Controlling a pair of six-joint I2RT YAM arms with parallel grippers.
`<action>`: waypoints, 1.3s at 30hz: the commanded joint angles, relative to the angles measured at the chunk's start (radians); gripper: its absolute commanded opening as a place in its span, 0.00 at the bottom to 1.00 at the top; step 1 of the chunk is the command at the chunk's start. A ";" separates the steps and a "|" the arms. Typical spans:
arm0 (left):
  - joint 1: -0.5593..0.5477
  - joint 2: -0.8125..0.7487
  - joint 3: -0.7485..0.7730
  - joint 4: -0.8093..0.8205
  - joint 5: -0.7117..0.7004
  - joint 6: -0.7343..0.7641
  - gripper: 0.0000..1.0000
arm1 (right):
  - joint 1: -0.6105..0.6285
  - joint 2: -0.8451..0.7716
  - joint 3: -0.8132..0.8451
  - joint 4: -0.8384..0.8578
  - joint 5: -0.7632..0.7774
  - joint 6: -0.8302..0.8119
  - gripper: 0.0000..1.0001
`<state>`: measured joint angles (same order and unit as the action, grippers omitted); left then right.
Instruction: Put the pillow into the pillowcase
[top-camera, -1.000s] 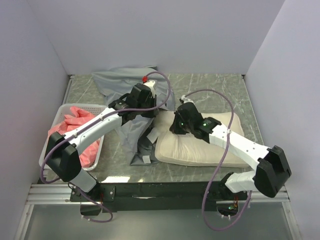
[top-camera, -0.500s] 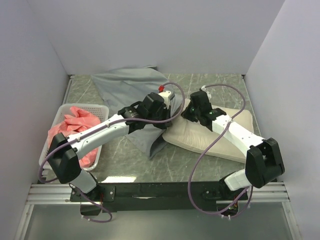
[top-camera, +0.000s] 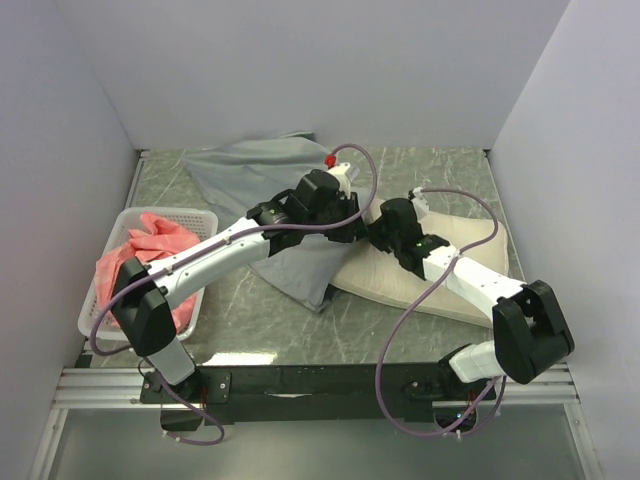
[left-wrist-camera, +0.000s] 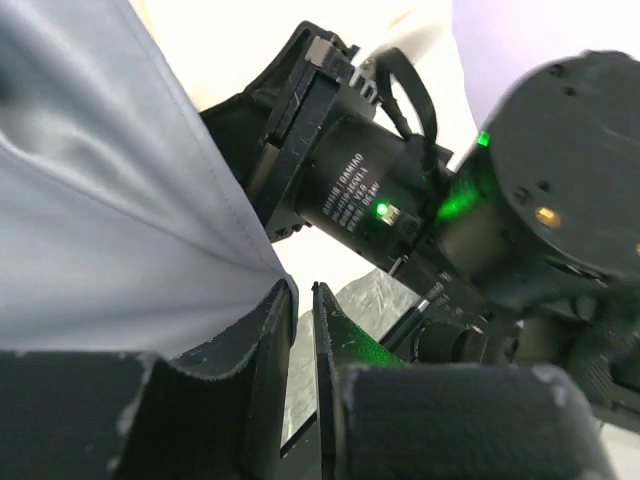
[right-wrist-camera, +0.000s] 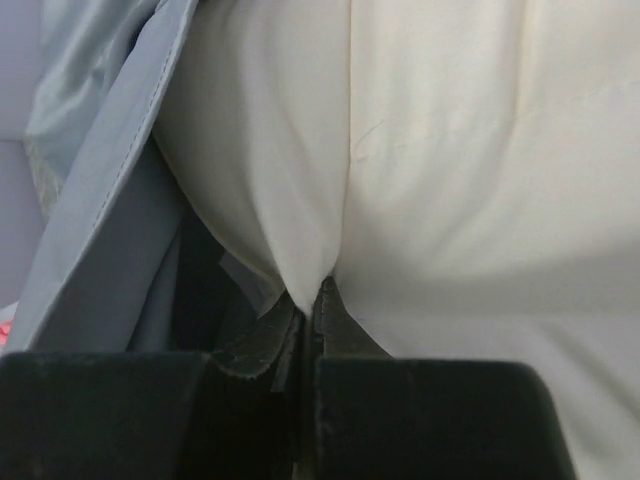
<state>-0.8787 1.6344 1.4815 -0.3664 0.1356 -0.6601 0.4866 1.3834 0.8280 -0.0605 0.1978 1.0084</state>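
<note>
The grey pillowcase (top-camera: 255, 172) lies spread from the back left of the table toward the middle. Its near edge meets the left end of the cream pillow (top-camera: 385, 282), which lies on the right half. My left gripper (top-camera: 352, 225) hovers at that meeting point. In the left wrist view its jaws (left-wrist-camera: 303, 287) stand a narrow gap apart with table showing between them. The pillowcase cloth (left-wrist-camera: 110, 210) is caught at the tip of the left finger. My right gripper (top-camera: 375, 228) sits just beside it, shut (right-wrist-camera: 312, 290) on a pinched fold of the pillow (right-wrist-camera: 450, 170). Pillowcase cloth (right-wrist-camera: 100, 200) hangs to its left.
A white lattice basket (top-camera: 120, 222) with pink-red checked cloth (top-camera: 150, 245) stands at the left edge. The right arm's black wrist housing (left-wrist-camera: 400, 200) is very close in front of my left gripper. Walls enclose the table on three sides.
My left gripper moved to the right and my right gripper back and slightly to the right, dragging the pillow's left end and the pillowcase along. The pillowcase now lies flatter. My left jaws have parted slightly and the cloth is still caught at their tips.
</note>
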 joint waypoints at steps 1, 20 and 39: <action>-0.003 0.030 0.036 0.035 0.009 -0.059 0.19 | 0.001 -0.029 0.081 0.073 -0.001 -0.033 0.16; 0.052 -0.119 -0.155 0.182 0.007 -0.147 0.16 | 0.069 -0.167 -0.072 -0.258 0.081 -0.395 0.87; -0.184 0.010 -0.216 -0.052 -0.537 0.063 0.75 | 0.001 -0.385 -0.047 -0.329 0.106 -0.335 0.93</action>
<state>-1.0401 1.5856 1.2015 -0.3859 -0.2695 -0.6594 0.5129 1.0611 0.7662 -0.3515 0.2710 0.6685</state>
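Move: The left fingertips hold the pillowcase's raised hem; the near corner of the case's mouth lies some 20 cm below them, about 5 cm left and 3 cm back. The pillowcase body spreads about 20 cm ahead and 20 cm left, and the pillow's middle is about 24 cm right and 8 cm ahead. The right hand pinches the pillow's left end; the pillow's middle is some 15 cm to its right, about level fore and aft, 8 cm lower. The case's near corner lies 14 cm left of that hand and 14 cm back. The right fingers let go of the pillow's left end, springing wide open as the hand lifts about 5 cm, draws back some 6 cm and a little right, dips low over the pillow, then rises again. The left hand meanwhile keeps the hem up, sinking and recovering about 3 cm, then opens off it and drops roughly 10 cm, back and slightly left, towards the near part of the case's mouth. ##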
